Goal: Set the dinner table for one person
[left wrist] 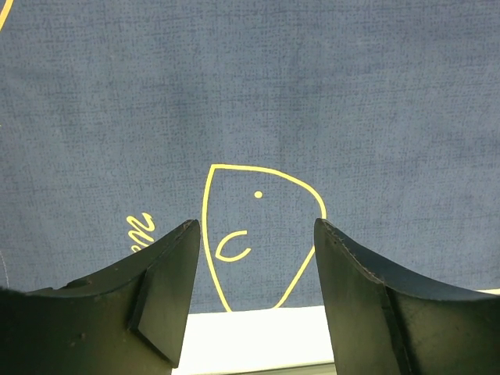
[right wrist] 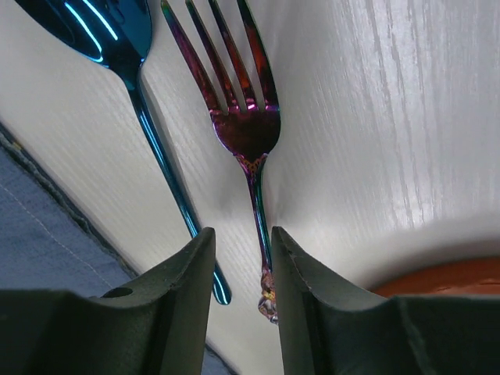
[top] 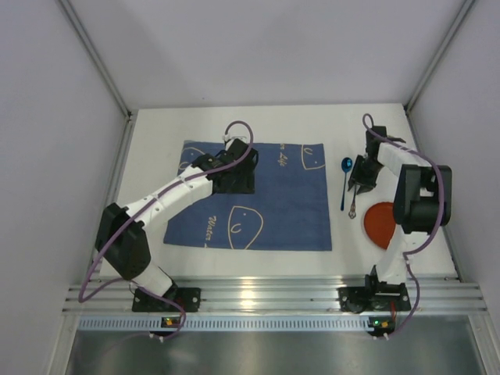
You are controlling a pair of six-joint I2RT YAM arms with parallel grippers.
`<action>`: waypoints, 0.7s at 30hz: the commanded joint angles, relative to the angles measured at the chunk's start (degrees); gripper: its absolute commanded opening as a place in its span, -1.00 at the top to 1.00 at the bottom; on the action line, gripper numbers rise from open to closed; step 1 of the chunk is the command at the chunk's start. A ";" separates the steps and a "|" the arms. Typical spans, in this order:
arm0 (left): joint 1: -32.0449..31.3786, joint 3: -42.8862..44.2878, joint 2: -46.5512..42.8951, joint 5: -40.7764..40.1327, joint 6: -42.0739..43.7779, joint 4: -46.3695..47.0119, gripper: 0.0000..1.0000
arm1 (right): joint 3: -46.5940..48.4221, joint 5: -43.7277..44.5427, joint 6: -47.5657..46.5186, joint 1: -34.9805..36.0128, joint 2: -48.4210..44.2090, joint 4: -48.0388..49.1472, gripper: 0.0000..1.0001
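The white dinner table (top: 156, 129) carries a blue placemat (top: 266, 207) with yellow line drawings. My left gripper (top: 234, 181) hovers over the mat's middle. In the left wrist view it (left wrist: 258, 234) is open, with only cloth (left wrist: 312, 101) and a strip of table (left wrist: 258, 336) between the fingers. An iridescent purple fork (right wrist: 242, 125) lies right of the mat beside a blue spoon (right wrist: 148, 117). My right gripper (right wrist: 242, 242) straddles the fork's handle end, jaws narrow but open. The handle lies against the right finger, with a gap to the left one.
An orange plate (top: 380, 223) sits near the right arm, its rim (right wrist: 445, 277) close to the right finger. The spoon (top: 344, 181) lies between the mat's right edge and the fork's handle end (top: 353, 209). Grey walls enclose the table, and an aluminium rail (top: 258, 297) runs along the front.
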 commanded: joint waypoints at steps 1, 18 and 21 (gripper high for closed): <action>0.15 2.63 1.14 -1.52 -0.39 -1.49 -0.31 | 3.37 2.19 0.32 0.81 2.27 1.23 0.29; 1.38 8.60 7.56 0.93 2.51 -2.20 -0.32 | 6.89 4.83 0.76 0.90 9.30 -0.88 0.80; 1.38 10.27 8.44 2.60 4.18 -2.46 -0.36 | 6.80 4.74 0.67 0.90 9.13 -1.06 1.00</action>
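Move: The fork lies practically under my right hand, 1 cm to its right and some 2 cm below, with its handle pointing back towards me. The spoon lies beside it, about 3 cm to my right hand's left and 2 cm farther out. The red plate is about 13 cm back and 12 cm to the right, also on the table. From my left hand, the fork is about 44 cm to the right, 5 cm ahead and 14 cm lower. I ease my right hand forward, right and down along the fork, about 1.5 cm each way. Then I hold nearly still while the part-open fingers shut fully and pinch the handle just behind the tines' head. My left hand, empty and half open over the blue placemat, drifts about 2 cm forward, sinking a little. ##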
